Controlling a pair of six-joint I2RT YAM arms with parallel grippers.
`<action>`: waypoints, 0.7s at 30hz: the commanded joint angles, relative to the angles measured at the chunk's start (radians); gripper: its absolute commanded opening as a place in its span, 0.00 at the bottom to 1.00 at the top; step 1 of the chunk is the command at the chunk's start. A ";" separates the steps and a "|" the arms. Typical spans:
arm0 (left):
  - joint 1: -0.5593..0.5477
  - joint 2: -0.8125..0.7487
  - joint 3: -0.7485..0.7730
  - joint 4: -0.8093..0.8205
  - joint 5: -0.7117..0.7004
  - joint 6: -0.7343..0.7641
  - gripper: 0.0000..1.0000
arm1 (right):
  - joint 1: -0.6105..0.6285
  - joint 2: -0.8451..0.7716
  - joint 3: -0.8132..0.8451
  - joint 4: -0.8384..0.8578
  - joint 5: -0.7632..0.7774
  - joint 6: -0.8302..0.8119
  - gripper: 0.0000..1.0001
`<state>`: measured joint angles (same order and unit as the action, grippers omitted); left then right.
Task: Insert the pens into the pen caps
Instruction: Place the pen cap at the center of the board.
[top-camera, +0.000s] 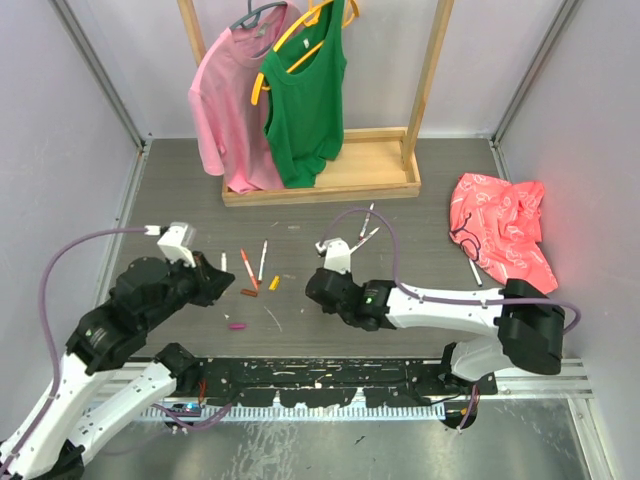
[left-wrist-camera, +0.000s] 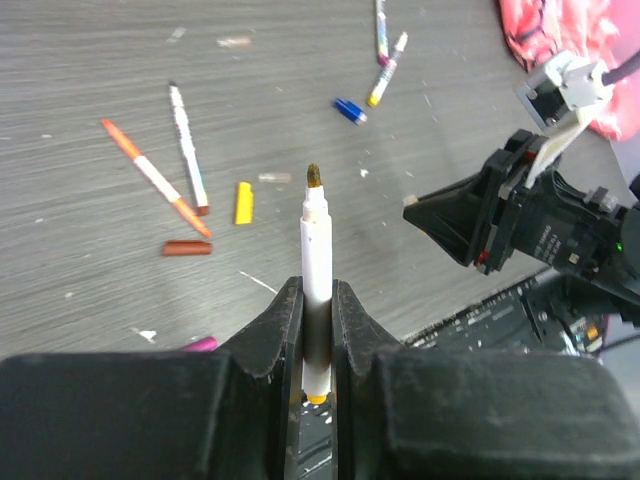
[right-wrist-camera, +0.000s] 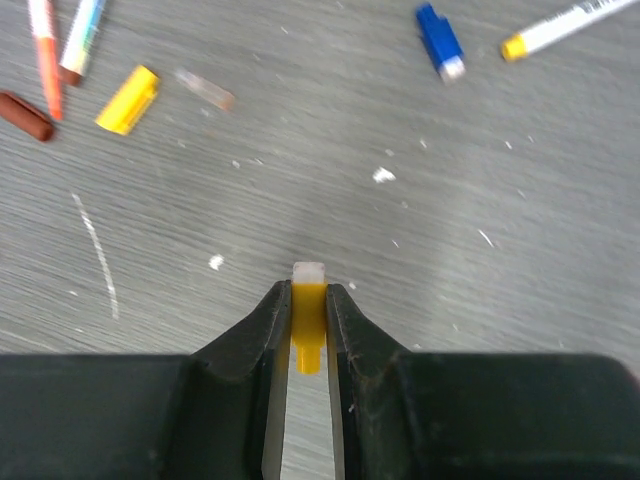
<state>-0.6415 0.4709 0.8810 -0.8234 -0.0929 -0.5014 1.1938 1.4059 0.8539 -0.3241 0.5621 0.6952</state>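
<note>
My left gripper (left-wrist-camera: 318, 290) is shut on a white-barrelled pen (left-wrist-camera: 316, 240); its dark tip points forward and its yellow end sits between the jaws. My right gripper (right-wrist-camera: 309, 292) is shut on a yellow pen cap (right-wrist-camera: 308, 312) whose pale end sticks out past the fingertips. In the top view the two grippers (top-camera: 222, 283) (top-camera: 312, 285) face each other a short way apart above the table. Loose pens (left-wrist-camera: 187, 146) (left-wrist-camera: 152, 176) lie on the table with a yellow cap (left-wrist-camera: 243, 202), a brown cap (left-wrist-camera: 187, 247), a magenta cap (left-wrist-camera: 200, 344) and a blue cap (left-wrist-camera: 349, 110).
A wooden clothes rack (top-camera: 320, 185) with a pink shirt (top-camera: 228, 110) and a green top (top-camera: 305, 95) stands at the back. A red cloth (top-camera: 500, 225) lies at the right, a pen (top-camera: 475, 271) beside it. Two more pens (top-camera: 366, 230) lie mid-table.
</note>
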 joint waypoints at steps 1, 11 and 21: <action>-0.004 0.093 -0.014 0.172 0.236 0.060 0.00 | -0.002 -0.076 -0.066 -0.071 0.039 0.117 0.08; -0.004 0.253 0.068 0.113 0.255 0.247 0.00 | -0.031 -0.165 -0.199 -0.131 0.023 0.222 0.08; -0.004 0.241 0.039 0.065 0.134 0.273 0.00 | -0.076 -0.064 -0.197 -0.159 -0.050 0.162 0.08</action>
<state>-0.6422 0.7280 0.8936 -0.7502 0.0937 -0.2588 1.1259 1.3228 0.6476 -0.4801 0.5385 0.8684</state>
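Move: The right hand holds the yellow cap; the bare spot it is being taken to, near the board's centre, lies about 9 cm right, 2 cm back and 7 cm below. From that hand, the blue cap lies 4 cm right and 10 cm ahead, the loose yellow cap 12 cm left and 3 cm ahead. For the left hand, with its pen, that spot is some 26 cm right, 2 cm ahead and 22 cm down; the brown cap is 4 cm ahead, 1 cm left. Still pinching the yellow cap, the right hand heads for the bare middle of the board, going about 9 cm right and 6 cm down with a slight draw back, turning some 10 degrees clockwise and tipping down a little. The left keeps the pen, swings about 5 cm right, then eases back a centimetre, sinking some 3 cm and turning clockwise. ##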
